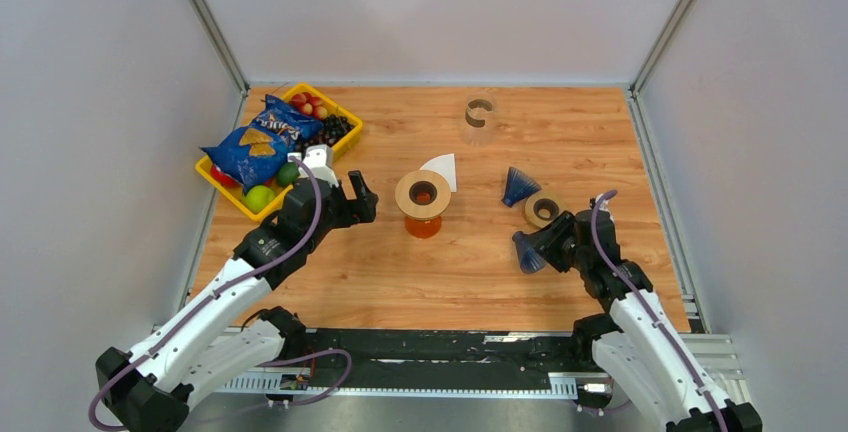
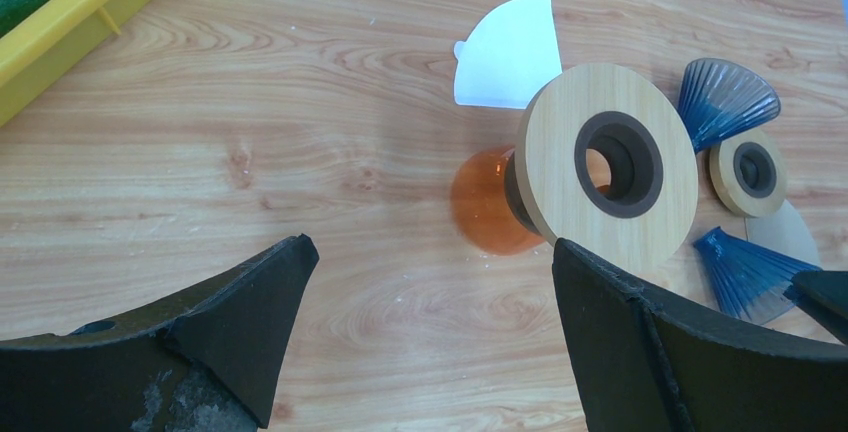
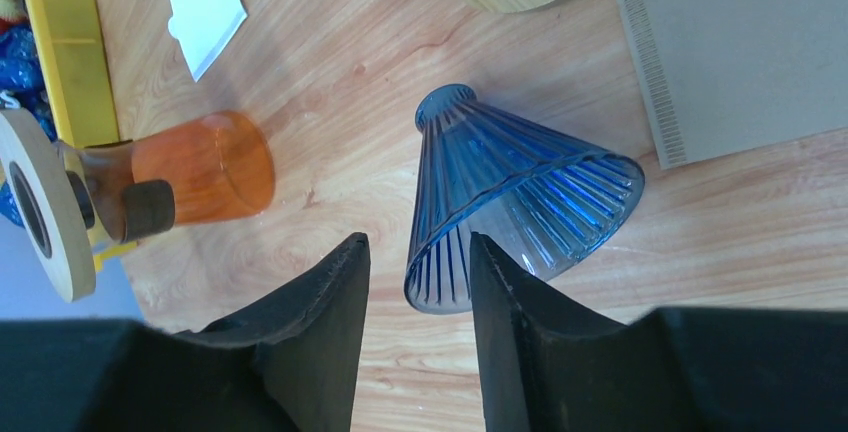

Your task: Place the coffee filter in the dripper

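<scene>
A blue ribbed dripper [image 3: 520, 182] lies on its side on the wood table, also visible in the top view [image 1: 527, 250]. My right gripper [image 3: 418, 247] straddles its wide rim: one finger is inside the cone and the other outside, with a gap still showing, and it is closing. A pale grey paper coffee filter [image 3: 740, 42] lies flat just beyond the dripper. A white coffee filter [image 1: 441, 169] lies behind the orange glass carafe [image 1: 424, 224], which carries a wooden ring [image 1: 422, 193]. My left gripper [image 2: 430, 252] hovers wide open and holds nothing, left of the carafe.
A second blue dripper [image 1: 518, 186] and a loose wooden ring [image 1: 543, 209] lie right of centre. A yellow bin [image 1: 345, 120] with a chips bag and fruit sits at the back left. A clear glass with a wooden collar [image 1: 480, 117] stands at the back.
</scene>
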`<state>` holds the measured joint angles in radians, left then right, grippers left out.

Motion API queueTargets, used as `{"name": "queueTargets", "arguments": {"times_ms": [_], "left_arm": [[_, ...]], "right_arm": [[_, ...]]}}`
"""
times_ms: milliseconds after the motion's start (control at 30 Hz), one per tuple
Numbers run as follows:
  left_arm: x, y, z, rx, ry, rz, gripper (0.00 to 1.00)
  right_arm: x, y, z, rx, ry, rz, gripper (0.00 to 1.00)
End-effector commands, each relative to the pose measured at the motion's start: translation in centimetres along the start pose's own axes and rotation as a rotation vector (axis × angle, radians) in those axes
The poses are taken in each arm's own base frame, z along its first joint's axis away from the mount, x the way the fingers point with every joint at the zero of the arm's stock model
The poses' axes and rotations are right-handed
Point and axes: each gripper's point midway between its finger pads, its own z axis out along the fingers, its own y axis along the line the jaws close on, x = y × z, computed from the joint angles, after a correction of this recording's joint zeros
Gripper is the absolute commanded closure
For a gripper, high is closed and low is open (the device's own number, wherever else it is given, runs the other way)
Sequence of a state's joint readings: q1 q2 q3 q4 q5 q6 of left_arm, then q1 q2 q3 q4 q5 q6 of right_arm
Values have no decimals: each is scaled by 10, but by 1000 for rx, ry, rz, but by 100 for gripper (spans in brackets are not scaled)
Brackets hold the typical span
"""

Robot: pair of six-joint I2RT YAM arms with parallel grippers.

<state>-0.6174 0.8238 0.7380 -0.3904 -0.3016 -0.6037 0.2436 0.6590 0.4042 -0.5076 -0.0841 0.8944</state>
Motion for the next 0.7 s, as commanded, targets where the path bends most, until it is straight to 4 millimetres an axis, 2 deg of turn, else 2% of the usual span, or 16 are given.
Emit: {"name": "queueTargets", "arguments": {"times_ms": [0,167,400,500,667], "left_arm": [[-17,-6,-6,13,-42,2,0],[-16,-6,-6,16,-37,1,0],[-12,-4,-6,7,-24,2,0],[-11,-4,-5,7,-18,3,0],[-9,-3,-4,2,-13,0,0]], "right_arm": [[-14,9,10,-32,-76,48,57],[-10,12,16,-33,-68,43,63],[-15,32,6,-98,-92,-40,93],[-16,51,-3,-164,-76,-155,100],[-14,92,-24,-293,-64,-392,100]]}}
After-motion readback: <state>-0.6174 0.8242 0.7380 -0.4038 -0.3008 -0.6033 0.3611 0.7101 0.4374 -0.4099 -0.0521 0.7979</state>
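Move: The near blue cone lies on its side just under my half-open right fingers, its rim's near edge between them: its middle is about 2 cm ahead, 1 cm to the right and 2 cm lower. From that hand the small wooden ring is roughly 11 cm ahead and 2 cm right, the far blue cone some 15 cm ahead and 3 cm left, the brown sheet about 5 cm ahead and 7 cm right. From my left hand the near cone is some 34 cm right, 3 cm back and 14 cm below. I ease my right hand down and forward about 1 cm each over the rim of the near blue cone, then shut the fingers so they pinch its wall. Holding it, I rise nearly 3 cm from the lowest point and swing some 2 cm left, tipping the fingertips up a little and turning roughly 10 degrees counter-clockwise. ##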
